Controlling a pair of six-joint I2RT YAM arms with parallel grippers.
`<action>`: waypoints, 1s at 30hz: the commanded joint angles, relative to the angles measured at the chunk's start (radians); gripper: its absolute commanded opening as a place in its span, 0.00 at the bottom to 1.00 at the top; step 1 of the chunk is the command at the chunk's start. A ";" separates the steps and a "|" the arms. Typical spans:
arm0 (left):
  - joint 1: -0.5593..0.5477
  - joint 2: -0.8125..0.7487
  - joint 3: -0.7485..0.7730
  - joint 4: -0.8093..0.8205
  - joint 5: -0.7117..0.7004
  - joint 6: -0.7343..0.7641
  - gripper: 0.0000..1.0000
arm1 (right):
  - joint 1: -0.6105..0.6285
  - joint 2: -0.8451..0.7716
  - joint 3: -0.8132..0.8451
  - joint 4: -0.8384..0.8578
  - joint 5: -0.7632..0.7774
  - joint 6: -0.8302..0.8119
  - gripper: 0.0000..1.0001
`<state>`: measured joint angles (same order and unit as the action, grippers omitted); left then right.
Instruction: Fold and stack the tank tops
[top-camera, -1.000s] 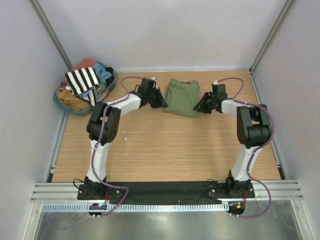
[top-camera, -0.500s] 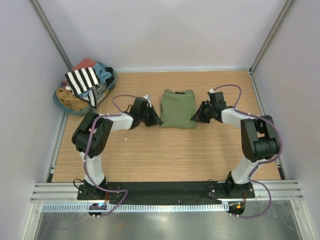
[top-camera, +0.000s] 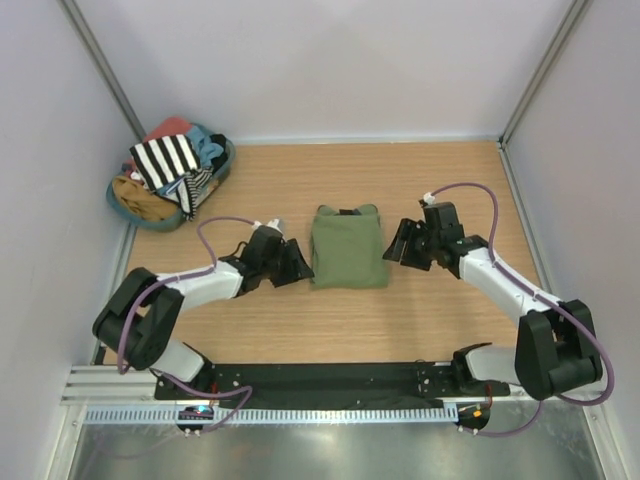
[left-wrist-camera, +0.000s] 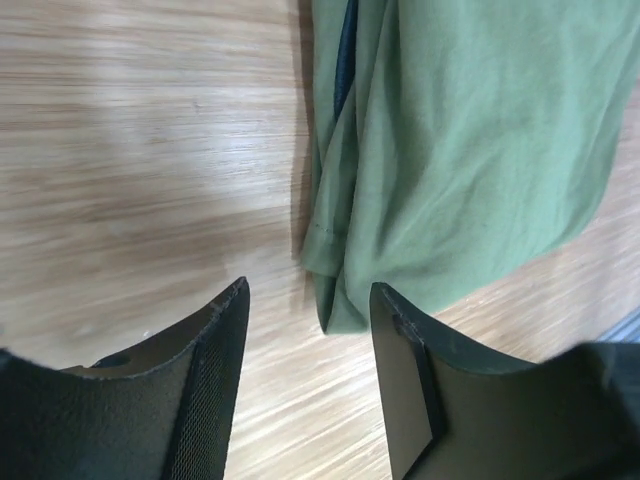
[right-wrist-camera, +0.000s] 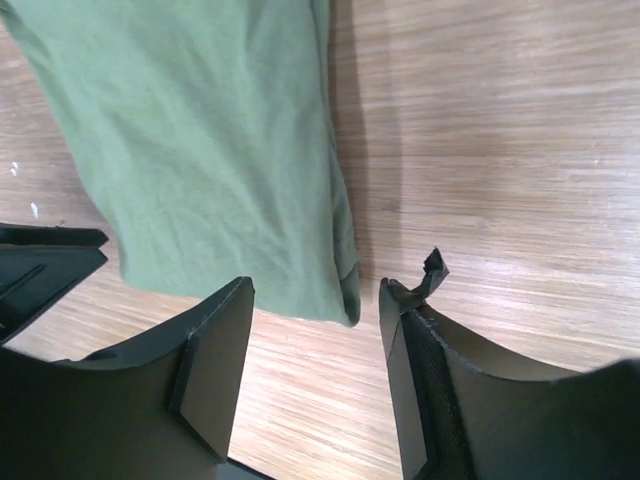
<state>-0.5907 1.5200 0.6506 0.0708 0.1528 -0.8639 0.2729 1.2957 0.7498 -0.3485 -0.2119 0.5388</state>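
The olive green tank top (top-camera: 348, 247) lies folded into a flat rectangle on the table's middle. My left gripper (top-camera: 300, 265) sits just off its left edge, open and empty. In the left wrist view the cloth's corner (left-wrist-camera: 470, 150) lies just past the gripper (left-wrist-camera: 305, 295). My right gripper (top-camera: 393, 245) stands off the top's right edge, open with nothing held. In the right wrist view the green top's near corner (right-wrist-camera: 200, 130) lies just ahead of the gripper (right-wrist-camera: 315, 290). The striped tank top (top-camera: 165, 160) lies draped over the pile in the basket.
A teal basket (top-camera: 122, 205) at the far left holds a heap of clothes, among them a salmon-red garment (top-camera: 170, 128) and a light blue one (top-camera: 205, 140). White walls and metal posts bound the wooden table (top-camera: 330, 320).
Both arms drew back toward the near edge, dragging the green top nearer and slightly left. Both grippers have since opened and let go of it.
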 joint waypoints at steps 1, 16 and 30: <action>0.003 -0.107 0.018 -0.103 -0.119 0.011 0.54 | -0.001 -0.039 0.039 -0.004 0.013 -0.034 0.58; -0.093 -0.041 0.261 -0.050 -0.004 0.019 0.36 | 0.048 0.399 0.282 0.537 -0.530 0.171 0.01; -0.092 0.238 0.254 0.130 0.047 -0.014 0.28 | 0.038 0.962 0.653 0.674 -0.538 0.262 0.01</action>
<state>-0.6849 1.7462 0.8944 0.1326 0.1692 -0.8837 0.3225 2.1986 1.3003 0.2718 -0.7353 0.7807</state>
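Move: The folded tank top lies flat between my hands: its middle is about 6 cm ahead and 9 cm to the right of my left hand, some 2 cm lower. From my right hand, that middle is about 4 cm ahead, 12 cm to the left and 6 cm down. The dark neckline at its far end is roughly 13 cm ahead and 12 cm to the left of my right hand, some 15 cm ahead and 9 cm to the right of my left. With my right hand I shut the empty fingers and sweep about 15 cm left and as far forward across the tank top, rolling some 30 degrees so its left side rises, then dip to the cloth by the neckline. My left hand hops up about 11 cm, swings right over the near-left part and sinks again close to the cloth, fingers narrowing but not shut. ##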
